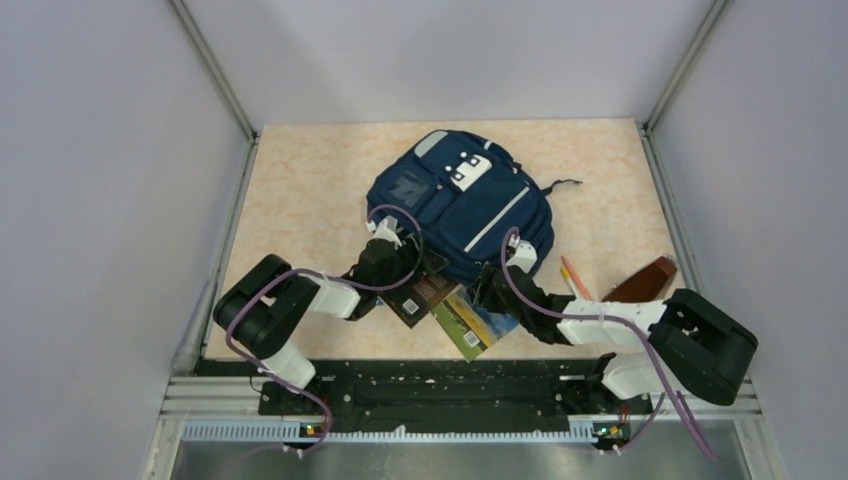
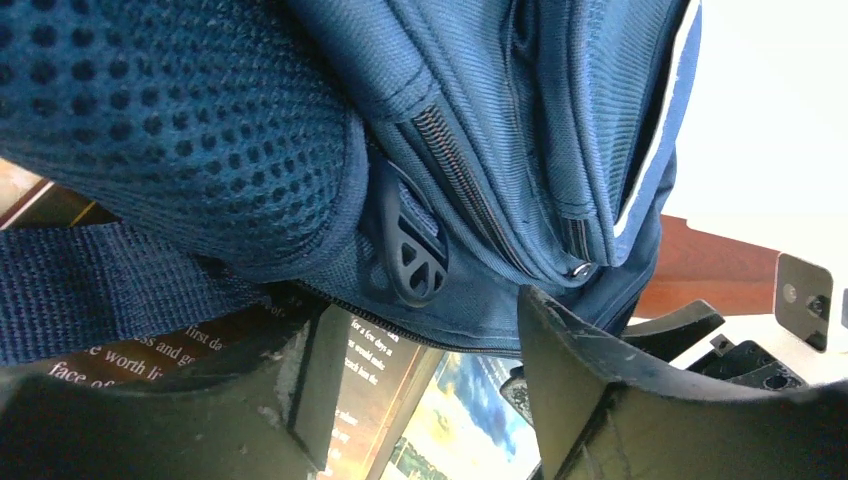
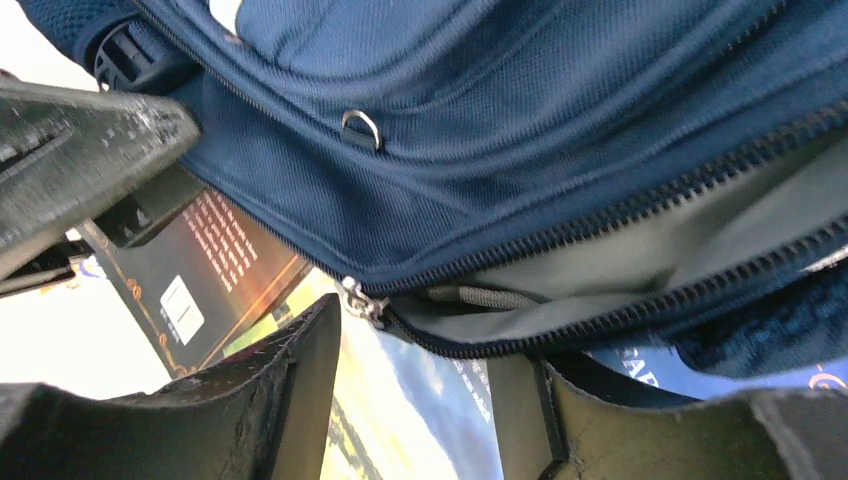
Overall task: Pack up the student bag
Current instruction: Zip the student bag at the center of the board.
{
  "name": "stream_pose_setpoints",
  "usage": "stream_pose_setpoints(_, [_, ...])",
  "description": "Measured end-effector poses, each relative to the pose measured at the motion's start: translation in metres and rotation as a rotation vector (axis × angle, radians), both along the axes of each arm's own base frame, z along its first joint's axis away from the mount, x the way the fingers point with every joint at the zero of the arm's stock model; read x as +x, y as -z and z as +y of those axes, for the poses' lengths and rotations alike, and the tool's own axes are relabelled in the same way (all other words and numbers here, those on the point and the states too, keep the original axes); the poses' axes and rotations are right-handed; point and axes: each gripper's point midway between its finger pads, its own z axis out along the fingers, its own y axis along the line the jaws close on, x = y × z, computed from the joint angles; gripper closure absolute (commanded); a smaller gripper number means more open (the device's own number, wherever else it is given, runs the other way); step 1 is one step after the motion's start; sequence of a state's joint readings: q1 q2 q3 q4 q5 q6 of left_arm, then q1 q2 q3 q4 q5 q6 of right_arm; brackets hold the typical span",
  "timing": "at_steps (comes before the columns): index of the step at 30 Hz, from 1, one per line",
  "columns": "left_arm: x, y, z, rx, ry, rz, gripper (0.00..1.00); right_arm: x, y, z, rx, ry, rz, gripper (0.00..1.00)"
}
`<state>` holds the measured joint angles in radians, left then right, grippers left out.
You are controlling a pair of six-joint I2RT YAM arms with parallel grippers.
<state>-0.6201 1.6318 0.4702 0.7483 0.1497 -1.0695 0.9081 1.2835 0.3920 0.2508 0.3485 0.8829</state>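
The navy student bag [image 1: 460,195] lies front up in the middle of the table. Its near edge rests over a dark brown book [image 1: 425,297] and a landscape-cover book [image 1: 475,325]. My left gripper [image 1: 395,262] is at the bag's near left corner. In the left wrist view it [image 2: 430,370] is open just under the bag's zipped hem [image 2: 520,120], with the dark book [image 2: 375,370] below. My right gripper [image 1: 495,285] is at the near right edge. It [image 3: 420,350] is open under the unzipped mouth [image 3: 620,270], whose grey lining shows, close to the zipper pull [image 3: 360,298].
An orange pencil [image 1: 575,278] and a reddish-brown flat case [image 1: 640,283] lie right of the bag, near the right arm. A blue cover with letters [image 3: 640,365] peeks from under the bag's opening. Grey walls close in the table on three sides.
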Motion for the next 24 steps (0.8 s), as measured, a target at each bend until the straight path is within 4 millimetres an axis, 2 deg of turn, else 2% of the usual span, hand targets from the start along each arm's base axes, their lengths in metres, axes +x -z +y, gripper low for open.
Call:
stream_pose_setpoints(3, [0.000, 0.007, 0.001, 0.019, 0.001, 0.004, 0.47, 0.008, 0.002, 0.004, -0.028, 0.013, -0.003, 0.54])
stream_pose_setpoints(5, [0.001, 0.009, 0.001, 0.023, 0.002, 0.003, 0.54, 0.011, 0.003, 0.004, -0.046, 0.019, -0.007, 0.65])
stream_pose_setpoints(9, [0.003, 0.016, 0.000, 0.035, 0.002, 0.009, 0.83, 0.017, 0.005, 0.003, -0.087, 0.025, -0.021, 1.00])
stream_pose_setpoints(11, [0.004, 0.017, 0.000, 0.037, 0.002, 0.006, 0.99, 0.019, 0.004, 0.003, -0.099, 0.021, -0.028, 1.00])
stream_pose_setpoints(17, [0.010, 0.007, 0.003, 0.057, 0.017, -0.026, 1.00, 0.019, -0.006, 0.004, -0.102, 0.005, -0.046, 1.00])
stream_pose_setpoints(20, [0.014, -0.011, 0.010, 0.059, 0.034, -0.059, 1.00, 0.017, -0.030, 0.007, -0.053, -0.010, -0.081, 1.00])
stream_pose_setpoints(24, [0.033, -0.029, 0.040, 0.125, -0.008, -0.101, 1.00, 0.020, -0.064, -0.003, 0.025, 0.004, -0.117, 1.00])
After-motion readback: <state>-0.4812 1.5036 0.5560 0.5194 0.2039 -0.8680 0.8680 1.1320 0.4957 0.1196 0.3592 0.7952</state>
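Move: The silver zipper pull on the student bag's near edge lies right off the right hand's open fingertips, about 2 cm ahead and 1 cm left; the blue-green book is some 5 cm below, 2 cm back. For the left hand, its piece of the bag's bottom seam is about 1 cm ahead and 2 cm down. The brown book lies 5 cm back, 4 cm left and roughly 7 cm below the left hand. The right fingers close on the silver zipper pull after edging about 2 cm forward, then, pinching it, rise some 6.5 cm nearly straight up. The left hand sinks about 1.5 cm, pinches the bag's bottom seam, then draws it up about 4.5 cm, left 4 cm and forward 3 cm, away from the right hand. ##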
